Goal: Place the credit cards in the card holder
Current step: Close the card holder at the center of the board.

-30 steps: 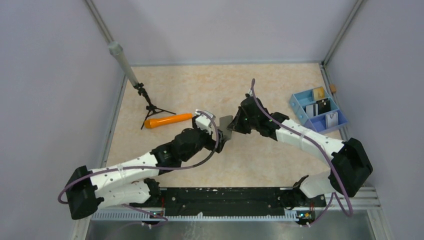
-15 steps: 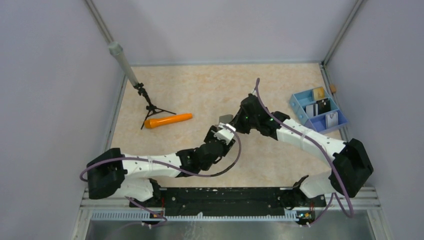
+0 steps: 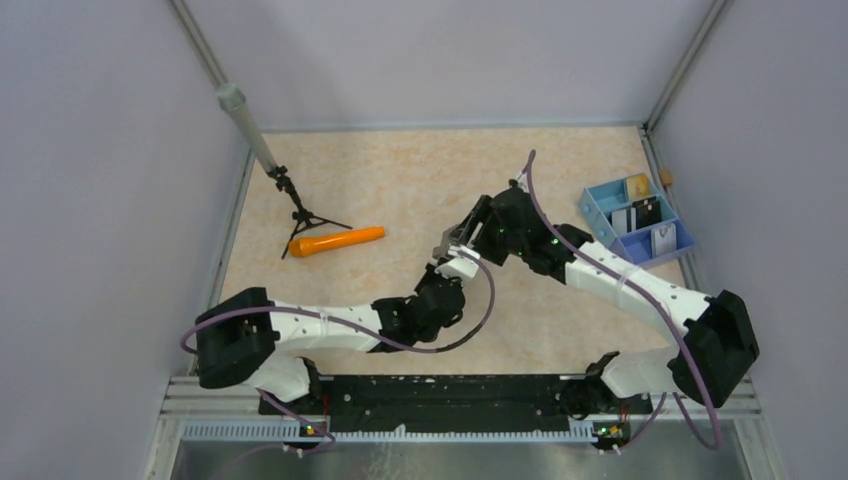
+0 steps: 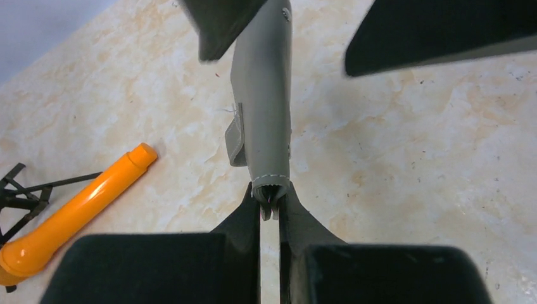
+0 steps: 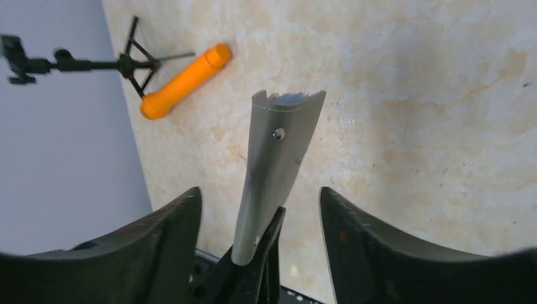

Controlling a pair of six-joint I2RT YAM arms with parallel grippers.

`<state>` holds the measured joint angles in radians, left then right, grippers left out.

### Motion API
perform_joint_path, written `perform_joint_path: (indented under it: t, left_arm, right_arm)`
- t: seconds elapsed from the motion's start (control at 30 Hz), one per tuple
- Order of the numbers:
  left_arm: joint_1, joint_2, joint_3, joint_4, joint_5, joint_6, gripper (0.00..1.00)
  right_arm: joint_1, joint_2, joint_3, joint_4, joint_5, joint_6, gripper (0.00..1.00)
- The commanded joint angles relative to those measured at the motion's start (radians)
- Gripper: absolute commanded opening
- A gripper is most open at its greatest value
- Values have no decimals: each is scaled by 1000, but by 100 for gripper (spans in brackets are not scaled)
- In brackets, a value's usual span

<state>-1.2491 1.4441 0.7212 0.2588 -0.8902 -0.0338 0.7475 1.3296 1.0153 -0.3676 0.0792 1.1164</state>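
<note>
The grey card holder [image 3: 451, 241] hangs in the air over the table's middle, folded and edge-on. My left gripper [image 3: 456, 262] is shut on its near edge, seen in the left wrist view [image 4: 270, 202] pinching the stitched end of the holder [image 4: 263, 114]. My right gripper [image 3: 468, 230] is open. Its fingers [image 5: 183, 221] stand on either side of the holder's far end [image 5: 275, 158] without touching it. The credit cards stand in a blue and lilac tray [image 3: 596, 222] at the right: a black one [image 3: 648, 211] and a white one [image 3: 661, 240].
An orange stick [image 3: 335, 241] lies left of centre, also in the left wrist view [image 4: 76, 215] and the right wrist view [image 5: 187, 79]. A black tripod [image 3: 300, 212] with a grey tube [image 3: 245, 125] stands at the back left. Walls close three sides.
My left arm has swung right and stretched low along the table, its gripper now below the holder. My right gripper has drawn back a little to the right.
</note>
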Motion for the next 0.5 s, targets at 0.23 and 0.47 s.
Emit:
perform_joint_path:
  t: [0.23,0.47]
  left_arm:
    - [277,-261,13,-163,628,-539,0]
    - [428,-388,-52,-4,972,-812,0]
  right_arm:
    - [-142,-355,-236,240,60,-283,85]
    - [-154,-492,-459,645,-234,-327,92]
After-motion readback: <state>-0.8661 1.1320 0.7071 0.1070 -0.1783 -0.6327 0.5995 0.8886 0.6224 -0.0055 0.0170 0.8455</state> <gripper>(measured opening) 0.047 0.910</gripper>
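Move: Pinched at its near end in the left fingers, the folded card holder has its middle about 4 cm ahead of that hand, 1 cm to its right and 3 cm above. From the right hand, already half open around it, the middle lies some 4 cm to the left and 3 cm below, neither ahead nor back. The orange tube lies roughly 24 cm left of the left hand and 6 cm ahead; the blue card box about 35 cm right of the right hand and 7 cm ahead, both far lower. Pulling away from the holder, the right hand opens wider and goes about 7 cm to its right while rising 4 cm, its fingers tipping up, with a slight drift forward and then back. The left hand keeps its shut grip on the holder's near end, dips a touch, then lifts it about 6 cm, rolling some 40 degrees with its left side going down and tipping its fingers downward. ##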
